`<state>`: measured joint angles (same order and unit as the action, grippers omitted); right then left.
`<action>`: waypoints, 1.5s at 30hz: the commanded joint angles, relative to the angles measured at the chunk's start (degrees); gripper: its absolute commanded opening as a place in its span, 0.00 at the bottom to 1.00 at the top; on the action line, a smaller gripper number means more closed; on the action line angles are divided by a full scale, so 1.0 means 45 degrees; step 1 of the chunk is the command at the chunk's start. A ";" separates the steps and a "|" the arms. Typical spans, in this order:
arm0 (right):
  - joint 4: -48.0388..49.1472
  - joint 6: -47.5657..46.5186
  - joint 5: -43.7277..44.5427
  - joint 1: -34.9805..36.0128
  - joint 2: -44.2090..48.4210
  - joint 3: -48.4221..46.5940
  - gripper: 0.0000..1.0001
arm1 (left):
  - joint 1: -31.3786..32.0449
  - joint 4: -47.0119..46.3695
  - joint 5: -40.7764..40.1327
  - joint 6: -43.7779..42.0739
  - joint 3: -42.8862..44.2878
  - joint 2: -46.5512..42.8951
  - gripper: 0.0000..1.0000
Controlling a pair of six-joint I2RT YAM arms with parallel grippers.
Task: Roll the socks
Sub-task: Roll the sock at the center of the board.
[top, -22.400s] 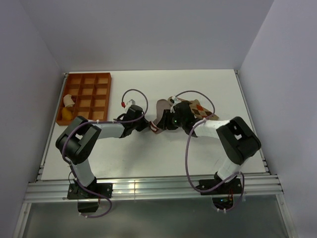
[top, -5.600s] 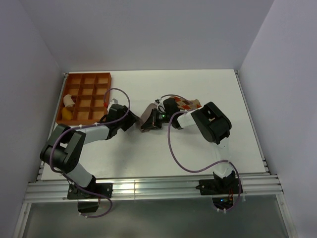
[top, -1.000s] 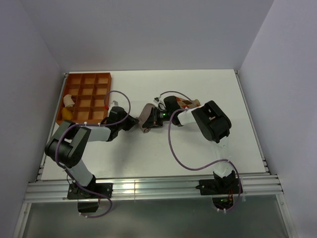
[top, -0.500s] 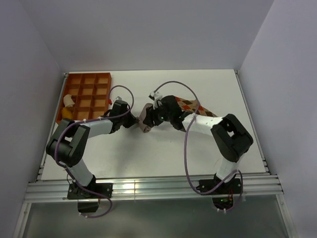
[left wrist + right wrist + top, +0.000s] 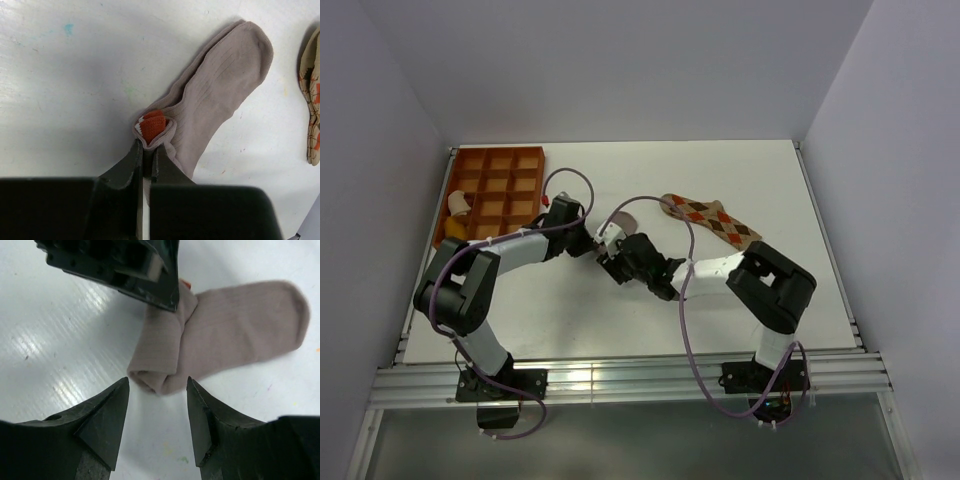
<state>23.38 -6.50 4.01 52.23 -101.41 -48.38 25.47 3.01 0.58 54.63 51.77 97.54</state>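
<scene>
The grey-brown sock [image 5: 621, 222] lies mid-table with its cuff end folded over; the red-striped cuff [image 5: 152, 124] peeks out of the fold. My left gripper [image 5: 148, 146] is shut on that folded cuff end. In the right wrist view the sock [image 5: 240, 330] stretches to the right, its folded end [image 5: 157, 362] just beyond my right gripper [image 5: 157, 390]. That gripper is open, its fingers apart from the fabric. From above, the right gripper [image 5: 612, 260] sits on the sock's near side and the left gripper [image 5: 594, 244] at its left. The argyle sock [image 5: 711, 218] lies flat to the right.
An orange compartment tray [image 5: 510, 175] stands at the back left, with small yellow and white items [image 5: 454, 216] in its near-left cells. The argyle sock's edge [image 5: 313, 100] shows at the far right of the left wrist view. White walls enclose the table.
My right gripper has opened, let go of the grey-brown sock and drawn back to its near side, uncovering the argyle sock. My left gripper has closed on the folded cuff.
</scene>
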 commanded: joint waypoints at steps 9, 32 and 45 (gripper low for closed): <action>0.1622 -0.2070 0.2291 0.1343 -0.1097 -0.0791 0.58 | 0.0023 0.1285 0.0300 -0.0792 0.0605 0.0317 0.00; 0.0023 -0.2229 0.2571 0.1461 -0.2466 -0.1748 0.00 | 0.0023 0.0934 0.0575 -0.0578 0.0411 0.0162 0.17; -0.2886 0.0896 -0.3951 -0.1175 -0.2229 -0.2704 0.00 | -0.0836 -0.0551 -0.0050 0.1041 -0.1698 -0.1984 0.65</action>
<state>18.22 -7.92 -3.51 50.04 -111.02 -58.52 22.61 2.24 1.15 56.58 46.13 92.75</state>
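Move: The grey sock's roll lies across the board, its far end already pinched in the left fingers; its middle is about 3 cm back from the left hand and 1 cm below. From the open right hand that middle is some 3 cm ahead, 2 cm left and 3 cm down. The flat toe end lies roughly 10 cm ahead of the right hand and 4 cm right; the argyle sock about 12 cm ahead and 23 cm right, both 4 cm below. The roll's near end gets pinched by the right hand, which swings about 2.5 cm left, sinks some 3 cm, eases slightly forward and closes there, then turns about 15 degrees back towards its starting tilt while holding. The left fingers keep their pinch until the right has closed, then open and draw off about 2 cm left and slightly back. ##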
